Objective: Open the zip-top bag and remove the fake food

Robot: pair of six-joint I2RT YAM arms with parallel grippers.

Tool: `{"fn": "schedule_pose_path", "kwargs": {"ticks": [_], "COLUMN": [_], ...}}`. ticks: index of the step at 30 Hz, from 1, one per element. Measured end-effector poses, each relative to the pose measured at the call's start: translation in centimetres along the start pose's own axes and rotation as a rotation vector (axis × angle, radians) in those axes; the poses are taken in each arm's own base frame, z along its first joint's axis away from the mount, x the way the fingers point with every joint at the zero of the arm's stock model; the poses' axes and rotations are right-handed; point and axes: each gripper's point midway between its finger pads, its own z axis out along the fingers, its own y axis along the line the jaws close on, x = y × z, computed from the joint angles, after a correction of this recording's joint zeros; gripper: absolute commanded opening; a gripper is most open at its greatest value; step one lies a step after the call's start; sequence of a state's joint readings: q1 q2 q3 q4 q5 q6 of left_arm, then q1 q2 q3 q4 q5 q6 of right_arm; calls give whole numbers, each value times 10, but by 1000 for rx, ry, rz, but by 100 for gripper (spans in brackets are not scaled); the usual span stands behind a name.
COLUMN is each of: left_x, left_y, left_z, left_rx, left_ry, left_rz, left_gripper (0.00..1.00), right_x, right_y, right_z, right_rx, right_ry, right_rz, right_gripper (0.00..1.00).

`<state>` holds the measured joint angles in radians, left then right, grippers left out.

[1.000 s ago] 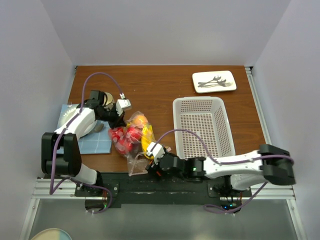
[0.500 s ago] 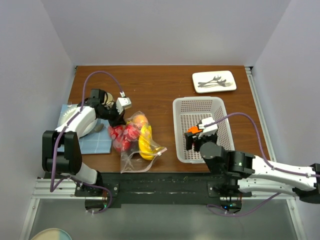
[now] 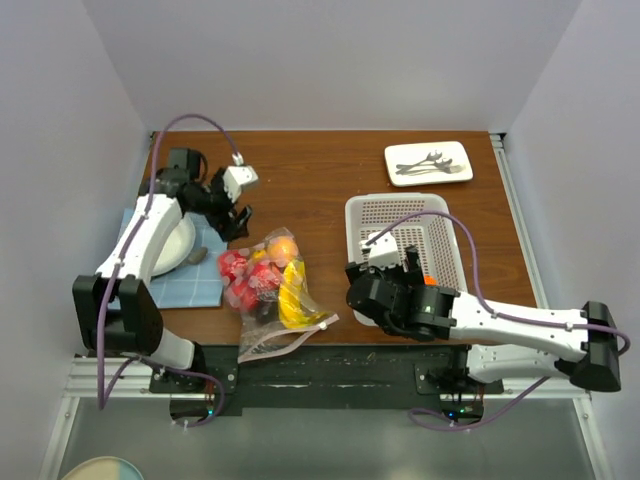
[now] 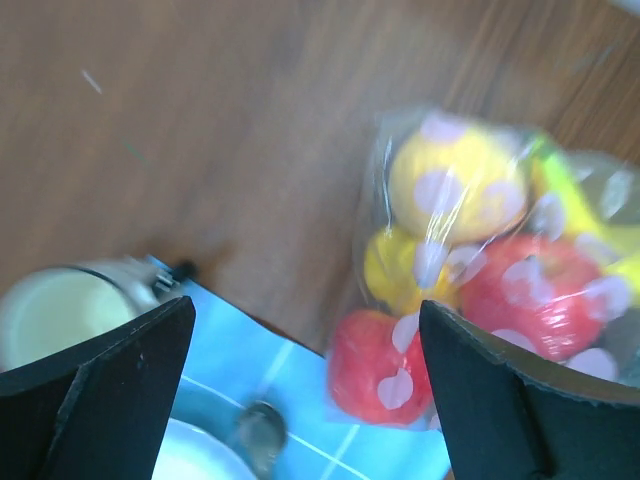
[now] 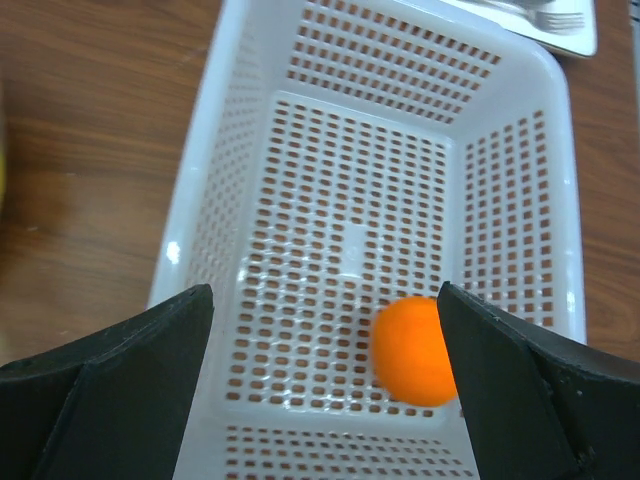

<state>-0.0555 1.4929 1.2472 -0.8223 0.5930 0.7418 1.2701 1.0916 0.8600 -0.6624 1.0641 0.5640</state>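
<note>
The clear zip-top bag [image 3: 268, 290] lies on the table left of centre, its open mouth towards the near edge. It holds fake food: a yellow banana [image 3: 292, 292], red pieces [image 3: 240, 272] and a yellow-orange piece [image 3: 281, 245]. The left wrist view shows the bag [image 4: 480, 250] with a red apple [image 4: 385, 365] in it. My left gripper [image 3: 233, 207] [image 4: 305, 330] is open and empty, raised beyond the bag's far left end. My right gripper [image 3: 400, 270] [image 5: 325, 300] is open and empty over the near end of the white basket [image 3: 400, 203]. An orange ball [image 5: 415, 350] lies loose on the basket floor.
A white plate with cutlery [image 3: 428, 163] sits at the back right. A blue cloth [image 3: 190, 285] with a white dish [image 3: 172, 245] and a spoon [image 4: 255, 435] lies left of the bag. A beige mug [image 4: 55, 320] stands by the cloth. The basket wall [image 5: 225, 180] is perforated.
My right gripper carried the orange ball from the bag mouth to the basket and let it go; the ball now lies inside. My left gripper drew back from the bag's far end.
</note>
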Motion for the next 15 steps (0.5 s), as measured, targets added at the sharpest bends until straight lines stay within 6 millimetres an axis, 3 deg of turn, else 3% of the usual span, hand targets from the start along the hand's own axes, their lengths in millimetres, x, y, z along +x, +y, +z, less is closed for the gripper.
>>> {"fn": "schedule_pose_path", "kwargs": {"ticks": [1,4,5,8,10,12,15], "left_x": [-19,-71,-85,-100,-87,-51,-6], "left_y": [2,-10,-25,-89,-135,-176,-204], "left_z": [-13,-52,-63,-68,-58,-40,-20], "left_rx": [-16,-30,-12,115,236,363,456], "left_ry": [-40,-165,-203,-257,-247,-175,-67], "left_rz": [27,123,166,284,336,341,324], "left_gripper": [100,100,100,100,100,100,100], "right_x": [-4,-13,-15,-10,-3,7,26], "right_y": [5,27,41,87,115,137,152], "right_z": [-5,-24,-33,-58,-70,-78,-79], "right_rx": [-31,-152,-213,-404,-527,-629,-708], "right_ry": [-10,-45,-56,-56,-41,-31,-20], "right_rz": [9,6,-10,-67,-82,-69,-59], "right_gripper": [91,71,49,3,0,0,0]}}
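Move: From my left hand the bag's zip mouth lies about 28 cm back, 10 cm to the right and 13 cm below. In the bag, the red fruit is some 11 cm back and 4 cm right, the banana about 16 cm back and 13 cm right. For my right hand, the mouth's right-hand end is roughly 13 cm back, 12 cm left and 15 cm down; the orange in the basket is about 5 cm back and 11 cm right. I swing both hands back to the bag. My left hand, staying wide open, arcs up some 11 cm and down again as it travels about 18 cm back and 10 cm right over the fruit towards the zip mouth, turning 30 degrees clockwise. My right hand leaves the basket about 13 cm leftward and 10 cm back, turning counter-clockwise, shutting its wide-open fingers on nothing and ending above the mouth's right-hand end. ##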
